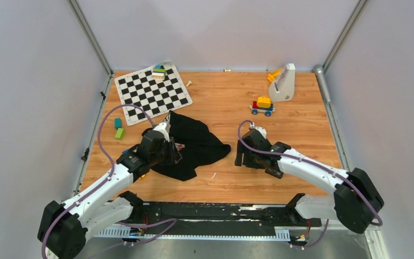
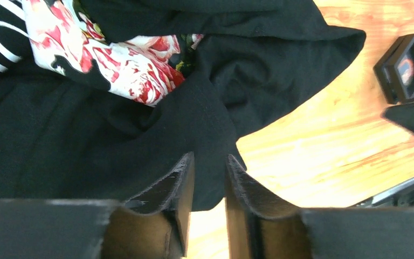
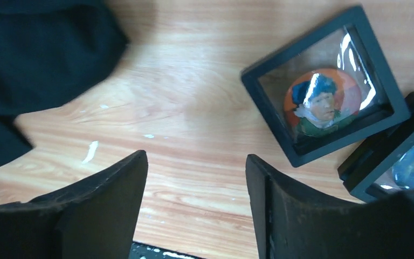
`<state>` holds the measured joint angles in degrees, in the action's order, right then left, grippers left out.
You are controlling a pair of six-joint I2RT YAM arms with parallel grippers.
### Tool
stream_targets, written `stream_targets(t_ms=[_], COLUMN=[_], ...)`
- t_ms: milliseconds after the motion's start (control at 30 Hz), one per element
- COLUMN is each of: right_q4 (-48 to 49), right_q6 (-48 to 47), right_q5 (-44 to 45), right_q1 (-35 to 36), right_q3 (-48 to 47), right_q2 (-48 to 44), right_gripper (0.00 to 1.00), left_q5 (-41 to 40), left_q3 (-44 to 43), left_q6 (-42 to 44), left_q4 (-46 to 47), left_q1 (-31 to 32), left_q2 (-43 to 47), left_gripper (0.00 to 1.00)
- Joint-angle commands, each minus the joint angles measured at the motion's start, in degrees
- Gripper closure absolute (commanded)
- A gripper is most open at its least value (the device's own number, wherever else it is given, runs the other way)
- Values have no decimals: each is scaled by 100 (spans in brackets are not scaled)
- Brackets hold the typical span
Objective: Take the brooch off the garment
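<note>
The black garment (image 1: 199,143) lies crumpled on the wooden table, left of centre. In the left wrist view (image 2: 86,140) a red-and-white floral print (image 2: 135,65) shows among its folds. The brooch is in view. My left gripper (image 1: 176,153) hovers over the garment's near edge. Its jaws (image 2: 209,156) stand narrowly apart, with only the fabric hem and wood seen between them. My right gripper (image 1: 246,156) is open and empty (image 3: 194,156) above bare wood. The garment's corner (image 3: 38,48) lies to its left.
Two black square frames lie by my right gripper: one holds a round portrait brooch (image 3: 323,86), the other (image 3: 393,167) is cut off. They also show in the left wrist view (image 2: 404,65). A chessboard (image 1: 152,91), green blocks (image 1: 118,128), a toy car (image 1: 262,105) and a white stand (image 1: 283,82) lie farther back.
</note>
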<state>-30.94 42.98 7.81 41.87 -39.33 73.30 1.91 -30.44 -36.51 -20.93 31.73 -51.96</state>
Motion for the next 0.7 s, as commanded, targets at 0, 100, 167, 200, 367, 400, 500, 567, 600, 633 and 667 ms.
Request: stream_targets(t_ms=[0, 100, 167, 200, 367, 400, 500, 567, 600, 633, 667], right_q4=[87, 241, 775, 1174, 2896, 3181, 3713, 3764, 3798, 3884, 4035], right_q6=[-761, -1131, -1536, -1890, -2960, -3000, -3230, -3054, -2919, -2825, -2807], right_q5=[153, 939, 1622, 1759, 1757, 1864, 1577, 891, 552, 282, 112], right_q1=[-38, -138, -230, -267, -332, -386, -961, -1798, -2235, -2672, -3013], right_q3=[-532, -733, -537, -364, 389, 504, 762, 795, 821, 872, 960], right_q2=[-819, -1251, -1552, -1755, -3038, -3193, -3324, -3166, -3053, -2919, -2788], right_gripper=[30, 23, 19, 18, 0, 0, 0, 0, 0, 0, 0], left_q5=[-501, -1108, -1655, -1957, -1832, -1889, -2648, -3123, -3261, -3468, -3526], left_q3=[-376, -523, -437, -371, 314, 400, 600, 685, 764, 845, 1068], left_q6=[339, 493, 739, 955, 2073, 2238, 3100, 3520, 3568, 3626, 3634], left_q4=[-5, -28, 161, 432, 2075, 2247, 2773, 3035, 3135, 3445, 3692], left_q1=[-44, -45, -44, -39, -43, -43, -43, -106, -215, -274, -394], left_q2=[127, 443, 696, 872, 1533, 1672, 1701, 1523, 1384, 1317, 1181], left_gripper=[54, 32, 6, 2, 0, 0, 0, 0, 0, 0, 0])
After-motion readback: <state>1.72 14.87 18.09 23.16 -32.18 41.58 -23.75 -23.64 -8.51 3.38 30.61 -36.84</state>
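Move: The portrait brooch already lies in its small black case, about 2 cm ahead of the right hand, 5 cm to its right and 3 cm below. The blue brooch's case is some 11 cm to that hand's right and 1 cm back. From the left hand the portrait brooch lies about 25 cm right, 3 cm ahead and 9 cm down. The black garment's middle is roughly 6 cm ahead of the left hand, 3 cm to its right and 9 cm below. Both empty hands back off from the work: the right one climbs about 20 cm off the table beside the portrait brooch's case, going forward and, mostly late on, to its right, while its wrist tips up nearly 60 degrees and its already parted fingers spread fully. The left rises some 10 cm from above the garment's near part while swinging forward and left, levelling out at the end, its wrist tipping up about 40 degrees and its nearly closed fingers opening wide. ##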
